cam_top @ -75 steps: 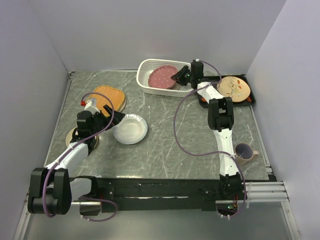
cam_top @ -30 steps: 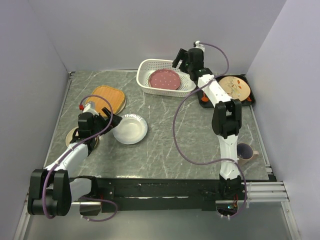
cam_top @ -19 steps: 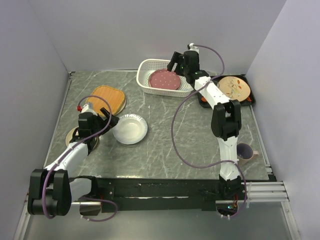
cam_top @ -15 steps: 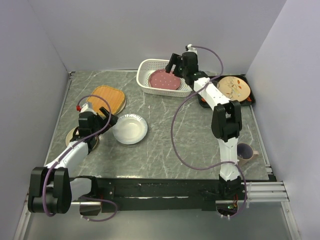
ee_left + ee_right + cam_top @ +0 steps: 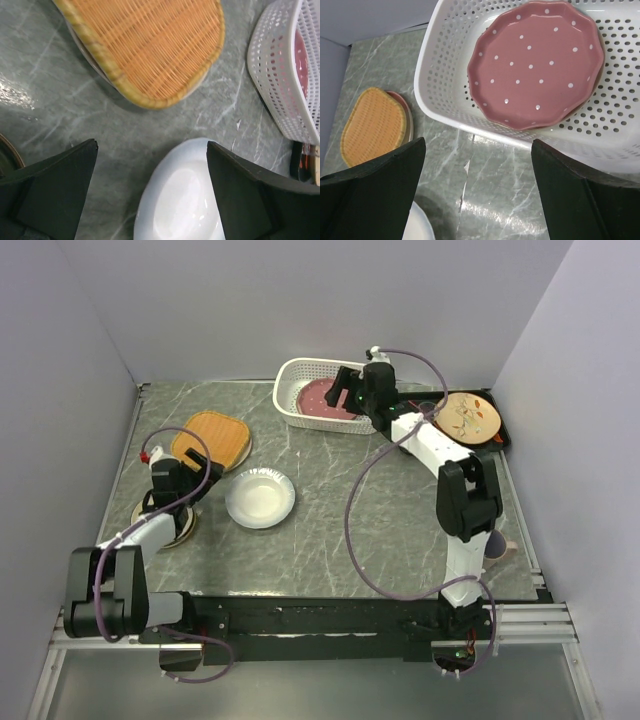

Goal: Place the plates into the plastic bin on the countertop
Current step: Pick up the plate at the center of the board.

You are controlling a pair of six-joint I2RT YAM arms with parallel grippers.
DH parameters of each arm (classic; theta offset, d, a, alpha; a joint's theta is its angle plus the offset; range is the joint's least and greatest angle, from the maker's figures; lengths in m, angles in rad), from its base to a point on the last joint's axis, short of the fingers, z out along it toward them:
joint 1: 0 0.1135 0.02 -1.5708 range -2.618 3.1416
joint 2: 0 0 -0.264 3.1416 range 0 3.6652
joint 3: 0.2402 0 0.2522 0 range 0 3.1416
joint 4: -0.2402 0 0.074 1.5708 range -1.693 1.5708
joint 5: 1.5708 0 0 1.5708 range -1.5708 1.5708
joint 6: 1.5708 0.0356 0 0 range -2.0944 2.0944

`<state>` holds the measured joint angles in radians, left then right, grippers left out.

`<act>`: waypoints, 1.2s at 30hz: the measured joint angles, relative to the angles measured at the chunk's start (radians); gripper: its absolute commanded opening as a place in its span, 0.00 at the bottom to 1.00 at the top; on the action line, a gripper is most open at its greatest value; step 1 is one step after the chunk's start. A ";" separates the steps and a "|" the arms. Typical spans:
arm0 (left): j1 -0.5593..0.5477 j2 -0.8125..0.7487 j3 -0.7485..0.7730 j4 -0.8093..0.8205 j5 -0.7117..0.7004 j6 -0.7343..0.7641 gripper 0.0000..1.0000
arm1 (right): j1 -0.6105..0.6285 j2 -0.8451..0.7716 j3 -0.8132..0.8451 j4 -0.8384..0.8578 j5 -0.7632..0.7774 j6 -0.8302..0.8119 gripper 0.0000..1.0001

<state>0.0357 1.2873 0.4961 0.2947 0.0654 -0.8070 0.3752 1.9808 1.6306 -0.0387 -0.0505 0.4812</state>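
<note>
A speckled pink plate (image 5: pixel 320 397) (image 5: pixel 537 65) lies in the white plastic bin (image 5: pixel 291 372) (image 5: pixel 440 60) at the back of the countertop (image 5: pixel 330 510). My right gripper (image 5: pixel 343 391) (image 5: pixel 477 195) hangs open and empty over the bin's near right part. On the left lie the orange woven plate (image 5: pixel 210 435) (image 5: pixel 150 45) and the white plate (image 5: pixel 260 498) (image 5: pixel 185 200). My left gripper (image 5: pixel 205 472) (image 5: pixel 150 195) is open and empty, low between those two, with the white plate's rim showing between its fingers. A tan plate (image 5: pixel 170 525) lies partly under the left arm.
A black tray (image 5: pixel 500 435) at the back right carries a cream plate with red-orange marks (image 5: pixel 468 415). A mug (image 5: pixel 497 543) peeks out behind the right arm near the right edge. Walls close the left, back and right sides. Another plate's rim (image 5: pixel 409 122) shows under the orange one.
My right gripper has risen from low over the bin's right part and opened. The left wrist has drawn back to the left, away from the white plate. No plate has moved but the pink one, which has been let down into the bin.
</note>
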 measured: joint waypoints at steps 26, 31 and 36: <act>0.126 0.340 0.047 0.291 0.187 -0.147 0.55 | 0.000 -0.178 -0.317 0.100 -0.042 0.011 0.93; 0.129 0.374 0.060 0.316 0.200 -0.153 0.50 | 0.000 -0.178 -0.325 0.105 -0.048 0.011 0.93; 0.138 0.420 0.066 0.354 0.213 -0.160 0.45 | 0.000 -0.178 -0.328 0.106 -0.052 0.015 0.93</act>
<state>0.1738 1.7073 0.5617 0.6487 0.2787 -0.9668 0.3752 1.8027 1.3029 0.0677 -0.1028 0.4965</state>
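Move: From the left gripper, the middle of the orange woven tray lies about 10 cm ahead, almost straight out and some 5 cm lower, its near corner much closer; a cream plate under it peeks out on the right. The white plate's middle is about 14 cm to the right, 4 cm back and 7 cm down. The small stacked plates are some 13 cm left and 13 cm back. From the right gripper the tray is roughly 38 cm to the left, about level, and 16 cm below. Bring the left gripper forward and down about 5 cm each way, easing slightly left, until its tips come around the near corner of the woven tray; roll its left side down some 15 degrees and narrow the wide-open fingers to half. Meanwhile draw the empty right gripper back about 6 cm from over the bin, sinking a little, and hold it open in front. ##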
